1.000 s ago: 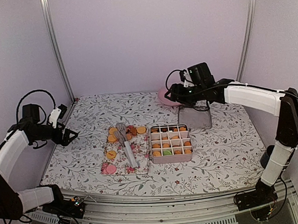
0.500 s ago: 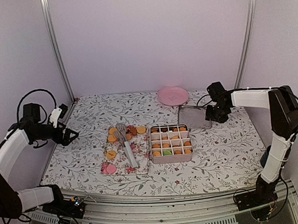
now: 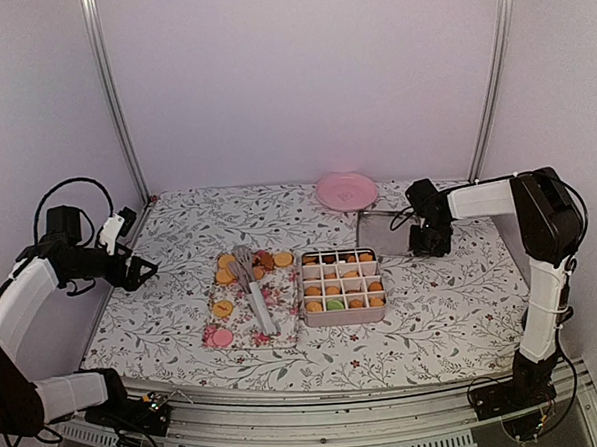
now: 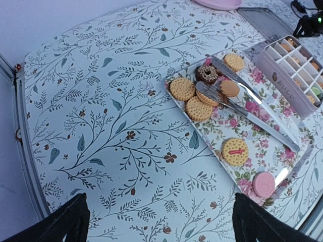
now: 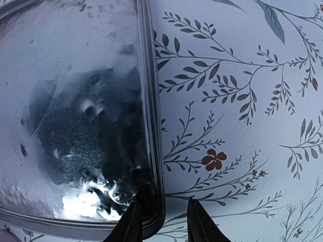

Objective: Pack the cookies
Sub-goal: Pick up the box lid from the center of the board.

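Several loose cookies lie on a floral tray; in the left wrist view they are golden, plus one dark and one pink. More cookies fill the pink divided box. A shiny metal lid lies behind the box. My right gripper is low at the lid's right edge. Its jaws straddle the lid's rim, one finger inside and one outside, with a gap still showing. My left gripper hangs wide open over bare cloth, left of the tray.
Metal tongs lie across the floral tray among the cookies. A pink plate sits at the back behind the lid. The floral tablecloth covers the whole table; frame posts stand at the back corners.
My right arm swung from above the pink plate to the lid's right edge and came down. Its jaws have narrowed around the rim. The left arm has not moved.
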Motion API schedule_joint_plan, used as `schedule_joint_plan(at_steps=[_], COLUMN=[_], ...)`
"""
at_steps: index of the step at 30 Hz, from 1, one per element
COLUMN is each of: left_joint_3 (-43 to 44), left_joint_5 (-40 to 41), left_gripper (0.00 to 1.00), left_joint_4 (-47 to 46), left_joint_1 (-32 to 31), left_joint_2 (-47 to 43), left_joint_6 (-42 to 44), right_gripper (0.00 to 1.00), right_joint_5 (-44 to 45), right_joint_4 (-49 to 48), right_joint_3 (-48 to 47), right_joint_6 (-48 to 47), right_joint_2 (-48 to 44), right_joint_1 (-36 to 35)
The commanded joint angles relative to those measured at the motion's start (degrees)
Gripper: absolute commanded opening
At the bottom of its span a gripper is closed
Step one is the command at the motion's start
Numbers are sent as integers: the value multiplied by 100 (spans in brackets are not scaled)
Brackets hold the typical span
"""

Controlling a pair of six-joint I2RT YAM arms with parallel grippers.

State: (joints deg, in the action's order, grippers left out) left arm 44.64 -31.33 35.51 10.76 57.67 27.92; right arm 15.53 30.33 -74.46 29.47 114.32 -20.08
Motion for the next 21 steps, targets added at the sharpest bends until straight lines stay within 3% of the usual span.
schedule_joint_plan(at_steps=[1,4,6,9,21], left_joint_3=[53,45,89,152,521], left_joint_5=[-9,-70,-43,12,211], left_gripper=[99,99,99,99,99], left_joint_4=[35,78,140,145,-96], left_joint_1=[-78,-126,-263,-472,-1519], left_joint_2=[-37,-2,75,180,606], left_joint_6=[65,162,204,168,-340], right_gripper=[31,23,10,1,0], right_joint_5=[-2,-54,-54,-71,417], right_joint_4=[-29,-76,-71,-96,-149], right_joint_3=[-117,-89,-67,10,858], right_joint_6=[26,61,80,143,793], right_joint_2=[127,108,56,-90,-1364], right_joint_1=[36,32,38,47,48])
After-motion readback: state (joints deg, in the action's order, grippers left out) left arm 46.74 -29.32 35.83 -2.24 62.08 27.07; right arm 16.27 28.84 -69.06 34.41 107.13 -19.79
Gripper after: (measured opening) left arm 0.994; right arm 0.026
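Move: The box lid lies flat on the table with its near right corner between the right fingers; its middle is about 7 cm ahead and 7 cm left of that hand, at about fingertip height. The cookie box is roughly 21 cm left and 11 cm back, its middle some 3 cm higher; the pink plate is about 23 cm ahead and 16 cm left. From the left hand the lid is some 20 cm ahead, 55 cm right and 16 cm below. The right fingers, already astride the lid's right rim by its near corner, shut and pinch it while the hand stays put. Then that hand lifts about 2.5 cm, easing back and slightly right with the rim kept in its grip. The left hand, empty and open, swings about 6 cm right towards the tray and box, turning some 10 degrees clockwise. ##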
